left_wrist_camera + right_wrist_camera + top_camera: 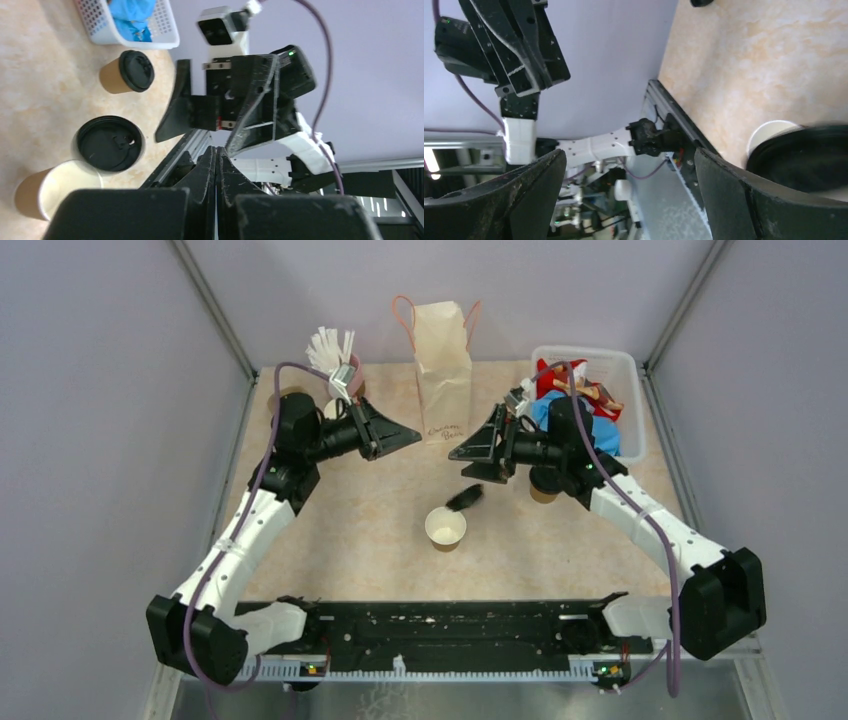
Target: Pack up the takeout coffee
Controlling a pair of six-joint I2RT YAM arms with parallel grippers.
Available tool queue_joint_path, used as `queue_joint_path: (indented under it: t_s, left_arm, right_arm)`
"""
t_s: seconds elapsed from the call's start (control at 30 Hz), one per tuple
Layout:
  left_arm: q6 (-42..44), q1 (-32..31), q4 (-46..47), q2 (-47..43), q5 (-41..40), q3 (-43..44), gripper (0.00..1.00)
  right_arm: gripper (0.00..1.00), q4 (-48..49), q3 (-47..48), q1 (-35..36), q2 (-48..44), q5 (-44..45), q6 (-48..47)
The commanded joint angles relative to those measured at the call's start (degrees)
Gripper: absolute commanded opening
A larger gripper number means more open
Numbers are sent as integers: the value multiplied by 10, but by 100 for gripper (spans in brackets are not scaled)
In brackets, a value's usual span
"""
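One takeout coffee cup [543, 487] with its black lid on stands under my right arm, near the basket; the left wrist view shows it too [125, 72]. A second brown cup [445, 528] stands open and lidless mid-table, with a loose black lid [465, 499] just behind it. The left wrist view has that lid [109, 143] in mid-air beside the open cup [50, 192]. My left gripper [413, 434] hangs shut and empty, left of the paper bag [443, 370]. Facing it from the right, my right gripper [460, 464] is open and empty above the loose lid [809, 157].
A pink cup of white straws [335, 350] stands at the back left, behind my left arm. A white basket [620, 365] with blue and red items sits at the back right. Grey walls close the table on both sides.
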Motion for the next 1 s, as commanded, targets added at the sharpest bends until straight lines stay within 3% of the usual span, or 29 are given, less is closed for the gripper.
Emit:
queue_joint_path:
  t_s: [0.0,0.1,0.2,0.3,0.43,0.57,0.7,0.77,0.9,0.97]
  left_arm:
    - [-73,-20,77,7,22,14,0]
    - [-36,-26,4,14,13,26,0]
    - [99,-31,-189,50,-46,102,2]
    - [179,-45,-283,79,-76,137,20]
    - [200,-110,-274,95,-124,129,48]
    - [226,-229,-250,145,-202,139,69]
    - [244,-328,-248,217,-269,185,76]
    - [236,-343,-270,232,-305,208,75]
    - [239,-345,-212,167,-356,168,81]
    - [243,-344,-193,129,-394,145,84]
  right_arm:
    - [99,277,-77,16,-15,12,244]
    - [97,221,-82,-2,-37,40,227]
    - [99,-74,-1,-56,-85,123,7]
    - [99,-240,39,-111,-89,121,-140]
    - [96,-461,83,-116,-69,257,-295]
    - [96,-528,112,-116,-100,396,-319]
    - [97,-592,148,-116,-118,504,-336]
    - [98,-618,132,-116,-115,506,-340]
    - [99,-617,51,-106,-104,436,-342]
    - [99,-607,16,-75,-88,443,-333]
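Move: The black lid is loose in the air between my hands: from my left hand it is about 9 cm to the right, 3 cm back and some 14 cm below; from my right hand about 2 cm right, 2 cm back and 8 cm below. From my right hand, the open cup stands roughly 4 cm back, 2 cm left and 15 cm below, and the lidded cup about 20 cm right, 5 cm forward, 15 cm below. I follow the lid to the right and down with both hands, touching nothing. My left hand, shut and empty, wavers briefly, then opens wide and goes about 14 cm right and as far down, drawing back somewhat, its fingertips dipping some 35 degrees. My right hand, still wide open, swings some 20 cm right and 10 cm down, turning from pointing left to pointing down. ##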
